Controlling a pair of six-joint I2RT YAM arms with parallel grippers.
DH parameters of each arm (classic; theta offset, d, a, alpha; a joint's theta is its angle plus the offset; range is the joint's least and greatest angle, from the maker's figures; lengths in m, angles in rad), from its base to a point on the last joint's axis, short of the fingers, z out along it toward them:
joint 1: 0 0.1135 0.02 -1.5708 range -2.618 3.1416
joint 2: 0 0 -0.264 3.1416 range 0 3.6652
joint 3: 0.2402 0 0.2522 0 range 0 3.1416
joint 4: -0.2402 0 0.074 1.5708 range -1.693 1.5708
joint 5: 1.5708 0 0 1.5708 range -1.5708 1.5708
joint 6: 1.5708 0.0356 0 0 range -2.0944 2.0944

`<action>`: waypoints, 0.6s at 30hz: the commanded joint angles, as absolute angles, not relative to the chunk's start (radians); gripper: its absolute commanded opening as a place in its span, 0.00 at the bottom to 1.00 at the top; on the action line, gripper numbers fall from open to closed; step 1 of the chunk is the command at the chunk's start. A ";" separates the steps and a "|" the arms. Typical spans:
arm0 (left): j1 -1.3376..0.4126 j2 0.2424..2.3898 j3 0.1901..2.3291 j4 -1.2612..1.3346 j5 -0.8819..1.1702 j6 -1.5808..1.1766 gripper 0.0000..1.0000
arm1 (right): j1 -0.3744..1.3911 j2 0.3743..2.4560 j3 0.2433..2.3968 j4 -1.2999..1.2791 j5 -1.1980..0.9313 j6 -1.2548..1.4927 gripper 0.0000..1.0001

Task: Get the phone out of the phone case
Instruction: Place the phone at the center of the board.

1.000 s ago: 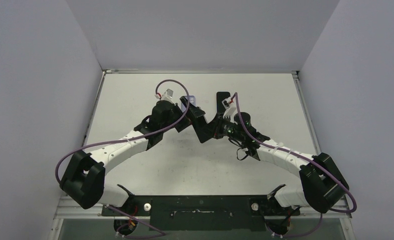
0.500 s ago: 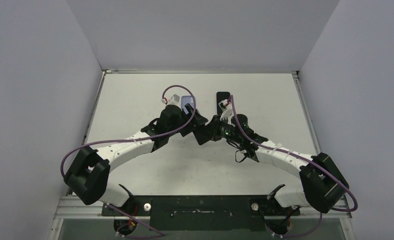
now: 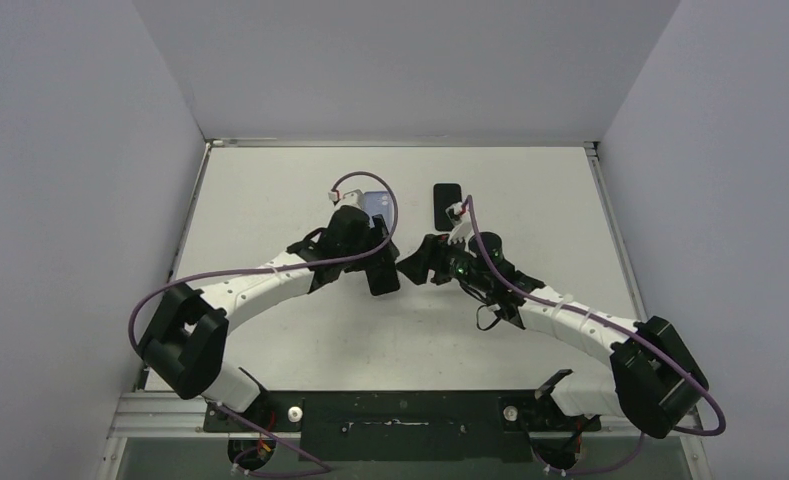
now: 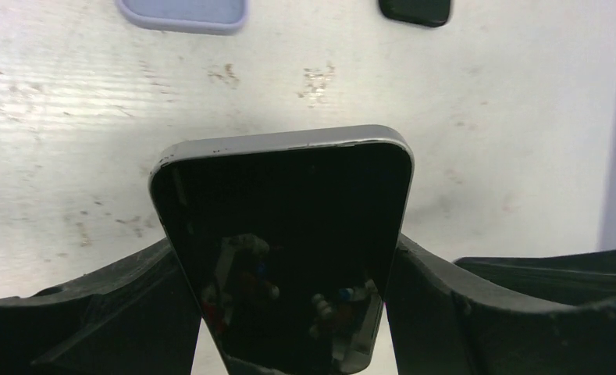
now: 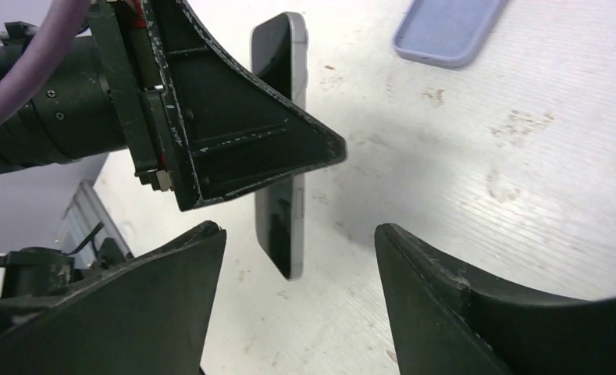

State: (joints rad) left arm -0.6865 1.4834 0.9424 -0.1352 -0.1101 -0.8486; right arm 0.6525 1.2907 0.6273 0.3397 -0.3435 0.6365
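Observation:
The phone (image 4: 289, 234), dark-screened with a silver rim, is clamped by its side edges in my left gripper (image 4: 285, 258). It hangs above the white table. In the right wrist view the phone (image 5: 285, 211) shows edge-on, partly behind a left finger (image 5: 234, 141). The lavender phone case (image 3: 375, 205) lies flat on the table beyond, apart from the phone. It also shows as the case (image 4: 183, 12) and the case (image 5: 449, 27). My right gripper (image 5: 298, 234) stands open just short of the phone's free end, touching nothing. From above, the left gripper (image 3: 382, 272) and right gripper (image 3: 417, 262) sit close together.
A flat black rectangle (image 3: 447, 205), phone or case I cannot tell, lies right of the lavender case. Its corner shows in the left wrist view (image 4: 415, 9). Grey walls enclose the table (image 3: 270, 190) on three sides. Purple cables loop over both arms.
My right gripper has let go of the phone and opened. My left gripper has closed on the phone.

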 commanded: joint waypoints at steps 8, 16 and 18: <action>-0.658 1.728 1.191 -0.398 -0.157 -0.567 0.00 | 0.494 1.148 0.571 0.167 -0.235 0.591 0.84; -0.647 1.897 1.340 -0.479 -0.173 -0.576 0.09 | 0.444 1.098 0.562 0.111 -0.203 0.553 0.85; -0.646 1.941 1.364 -0.493 -0.176 -0.585 0.15 | 0.440 1.093 0.556 0.106 -0.200 0.555 0.86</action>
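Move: Near the middle of the board, the spot for the phone lies about 3 cm ahead of the left hand, 2 cm to its left and 12 cm below; the left fingers already hold the phone. The empty lilac phone case is some 16 cm ahead and 2 cm left of that hand, the black slab 16 cm ahead and 15 cm right. From the right hand the spot is roughly 6 cm ahead, 8 cm left and 15 cm below. Lowering the phone towards the board's middle, the left hand sinks about 9 cm with a slight drift forward and left, rolling some 25 degrees left side up and tipping further down while its fingers keep their hold on the edges. Meanwhile the empty right hand backs off about 9 cm rightward and a little forward, opening wider and swinging clockwise. ##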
